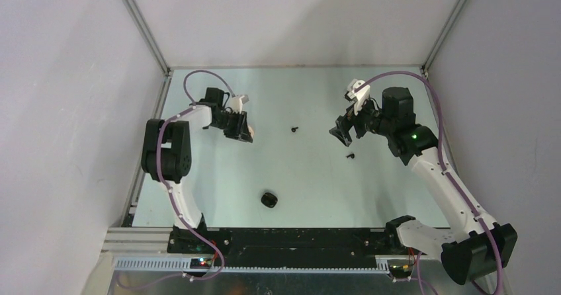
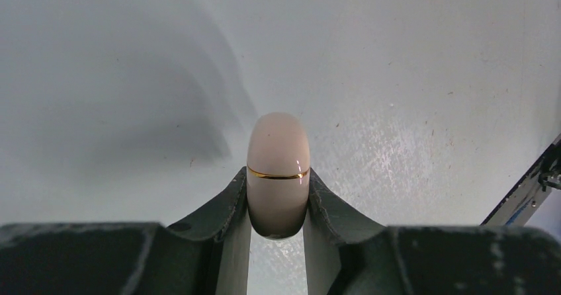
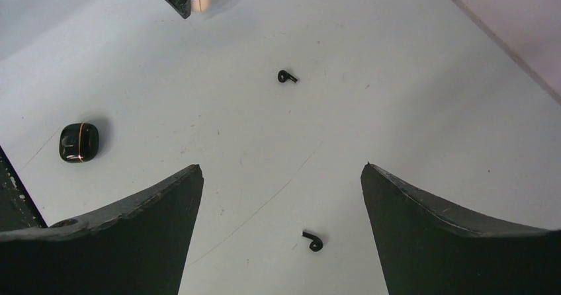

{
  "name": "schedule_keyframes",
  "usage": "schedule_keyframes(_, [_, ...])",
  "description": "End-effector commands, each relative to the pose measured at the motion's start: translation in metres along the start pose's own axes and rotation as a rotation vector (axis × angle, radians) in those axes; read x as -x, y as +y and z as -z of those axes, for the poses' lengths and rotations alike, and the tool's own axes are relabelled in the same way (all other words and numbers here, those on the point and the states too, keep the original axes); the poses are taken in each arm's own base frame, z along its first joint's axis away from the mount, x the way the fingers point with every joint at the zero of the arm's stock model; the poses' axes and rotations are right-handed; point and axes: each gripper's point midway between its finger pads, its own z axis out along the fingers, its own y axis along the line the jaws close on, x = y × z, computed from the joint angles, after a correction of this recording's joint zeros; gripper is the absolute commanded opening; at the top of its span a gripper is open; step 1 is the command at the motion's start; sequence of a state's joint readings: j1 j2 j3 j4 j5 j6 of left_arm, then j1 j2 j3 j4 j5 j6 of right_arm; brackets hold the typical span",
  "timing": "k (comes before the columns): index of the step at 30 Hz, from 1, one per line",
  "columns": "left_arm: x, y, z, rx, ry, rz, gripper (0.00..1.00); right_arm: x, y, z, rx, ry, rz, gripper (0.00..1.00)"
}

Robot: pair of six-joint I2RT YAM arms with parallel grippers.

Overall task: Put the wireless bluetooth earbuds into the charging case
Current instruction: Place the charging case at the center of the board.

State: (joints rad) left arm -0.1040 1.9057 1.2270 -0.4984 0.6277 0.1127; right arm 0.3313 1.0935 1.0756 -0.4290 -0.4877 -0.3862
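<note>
My left gripper [image 1: 241, 128] is shut on a cream-white charging case [image 2: 278, 169] with a gold seam, closed, held at the back left; the case also shows in the top view [image 1: 249, 133]. My right gripper [image 3: 279, 172] is open and empty, above one black earbud [image 3: 314, 240], which lies on the table [image 1: 350, 155]. A second black earbud [image 1: 294, 129] lies mid-table between the arms and also shows in the right wrist view [image 3: 286, 77]. A closed black charging case [image 1: 268, 200] sits nearer the front and shows in the right wrist view [image 3: 79, 142]. No cream earbuds are in view.
The pale table [image 1: 298, 176] is walled by white panels at the back and sides, with metal corner posts [image 1: 142, 24]. A black base rail [image 1: 291, 239] runs along the near edge.
</note>
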Motion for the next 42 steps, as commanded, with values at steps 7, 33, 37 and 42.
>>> schedule_keyframes(7, [0.012, 0.017, 0.012, -0.023, -0.034, 0.155, 0.04, 0.006, -0.003, 0.001, -0.007, -0.028, 0.023, 0.94])
schedule_keyframes(33, [0.006, 0.048, 0.023, -0.021, -0.056, 0.363, 0.09, 0.005, -0.001, 0.001, 0.003, -0.026, 0.019, 0.94])
schedule_keyframes(37, [0.003, 0.051, 0.019, -0.021, -0.044, 0.379, 0.09, 0.005, -0.001, 0.002, 0.003, -0.026, 0.020, 0.94])
schedule_keyframes(42, [0.002, 0.051, 0.018, -0.027, -0.041, 0.384, 0.09, 0.005, -0.001, 0.001, 0.003, -0.025, 0.021, 0.94])
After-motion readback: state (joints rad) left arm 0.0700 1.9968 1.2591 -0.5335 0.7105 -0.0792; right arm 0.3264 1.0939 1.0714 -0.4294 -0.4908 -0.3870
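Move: The left hand already holds the pink case; the bare board spot it heads for lies about 5 cm to its left, 1 cm ahead and some 3 cm below. The near black earbud lies about 16 cm right and 2 cm ahead of this hand, the black case some 22 cm back and 7 cm right, both low on the board. From the idle right hand that spot is roughly 35 cm left, 8 cm ahead and 26 cm below. Left hand carries the still-gripped pink case about 5 cm left over the board, twisting some 15 degrees counter-clockwise. ##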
